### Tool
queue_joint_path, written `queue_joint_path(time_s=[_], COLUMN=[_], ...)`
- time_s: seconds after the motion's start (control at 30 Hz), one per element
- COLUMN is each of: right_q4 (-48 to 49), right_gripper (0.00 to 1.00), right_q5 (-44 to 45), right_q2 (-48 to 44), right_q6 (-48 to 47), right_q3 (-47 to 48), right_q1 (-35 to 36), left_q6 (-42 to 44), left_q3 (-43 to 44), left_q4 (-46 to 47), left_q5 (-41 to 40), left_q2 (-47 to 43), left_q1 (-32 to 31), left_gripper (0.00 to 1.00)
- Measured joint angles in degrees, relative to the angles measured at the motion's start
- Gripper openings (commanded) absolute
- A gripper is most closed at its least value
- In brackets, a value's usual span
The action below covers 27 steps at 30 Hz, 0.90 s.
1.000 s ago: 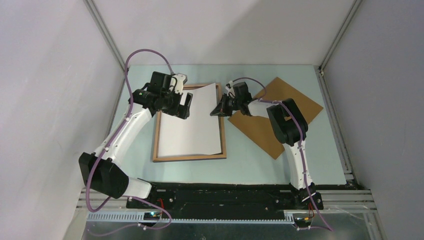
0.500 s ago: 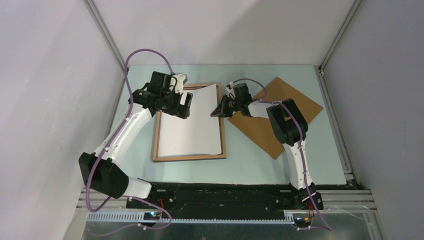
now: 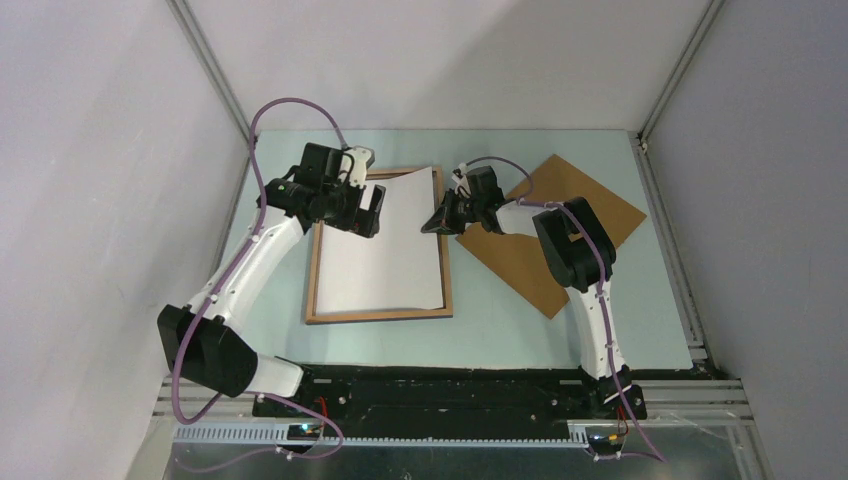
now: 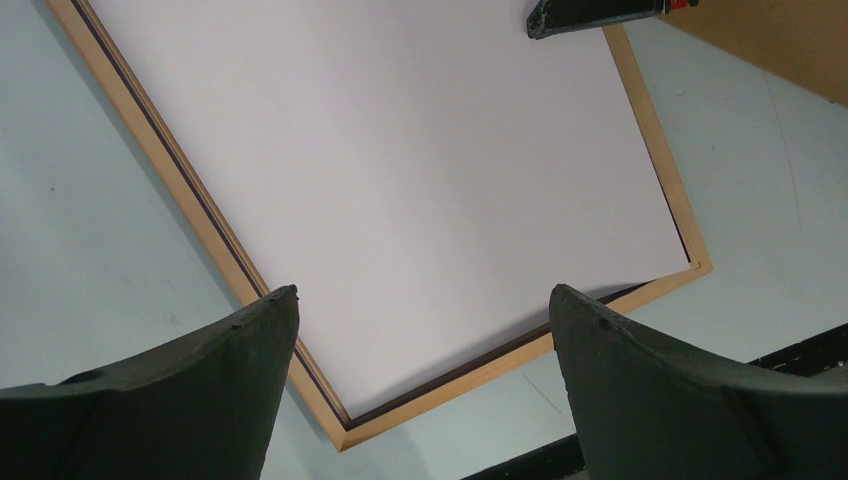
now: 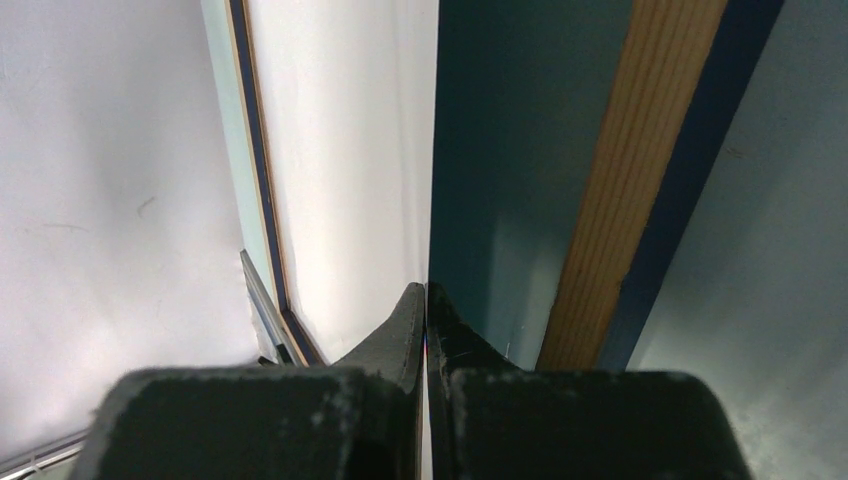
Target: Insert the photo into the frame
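The photo (image 3: 385,245) lies white reverse up inside the frame (image 3: 378,316), which rests flat on the table with its wood-brown face up. My right gripper (image 3: 437,222) is shut on the photo's right edge and holds that edge lifted off the rail. In the right wrist view the jaws (image 5: 427,290) pinch the thin sheet, white side (image 5: 340,150) to the left, the shaded table inside the frame to the right, with the frame rail (image 5: 620,180) beyond. My left gripper (image 3: 365,210) hovers open over the photo's far left part, its fingers (image 4: 250,340) apart above the sheet (image 4: 400,170) and the frame corner (image 4: 345,435).
A solid brown backing board (image 3: 600,205) lies at an angle on the table to the right of the frame, partly under my right arm. Grey walls close in on both sides and the back. The black base rail (image 3: 450,385) runs along the near edge.
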Motion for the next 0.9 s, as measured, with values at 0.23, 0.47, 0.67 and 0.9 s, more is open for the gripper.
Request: queue_joint_path(time_s=[0.23, 0.47, 0.67, 0.9], right_q4=[0.0, 0.0, 0.0, -0.2], right_gripper=[0.0, 0.03, 0.23, 0.43], right_q5=[0.4, 0.3, 0.4, 0.6], right_q2=[0.0, 0.0, 0.0, 0.0], right_q6=[0.0, 0.0, 0.1, 0.0], right_q3=[0.0, 0.0, 0.0, 0.0], right_q1=[0.0, -0.2, -0.2, -0.2], left_q6=[0.0, 0.0, 0.0, 0.0], left_q3=[0.0, 0.0, 0.0, 0.0], left_q4=[0.0, 0.0, 0.0, 0.0], left_q5=[0.0, 0.0, 0.0, 0.2], left_q2=[0.0, 0.0, 0.0, 0.0], left_q1=[0.0, 0.0, 0.0, 0.0], left_gripper=[0.99, 1.0, 0.99, 1.0])
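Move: My right hand already pinches the photo's right edge, one finger above and one beneath, so the pinched spot is right at my fingers. The frame's right bar runs past it, its middle roughly 3 cm to the right, 2 cm back and 2 cm below; the brown board's middle is about 30 cm right, 1 cm back and 3 cm lower. From my left hand the pinched spot lies some 9 cm ahead, 13 cm to the right and 16 cm down. I keep my right hand practically where it is at the frame's right side, pinching the photo's edge at first, then spread the fingers to rather more than a third of their range. That ends the pinch; the upper finger comes clear of the sheet while the lower one stays under its edge, with no wrist turn to speak of. ##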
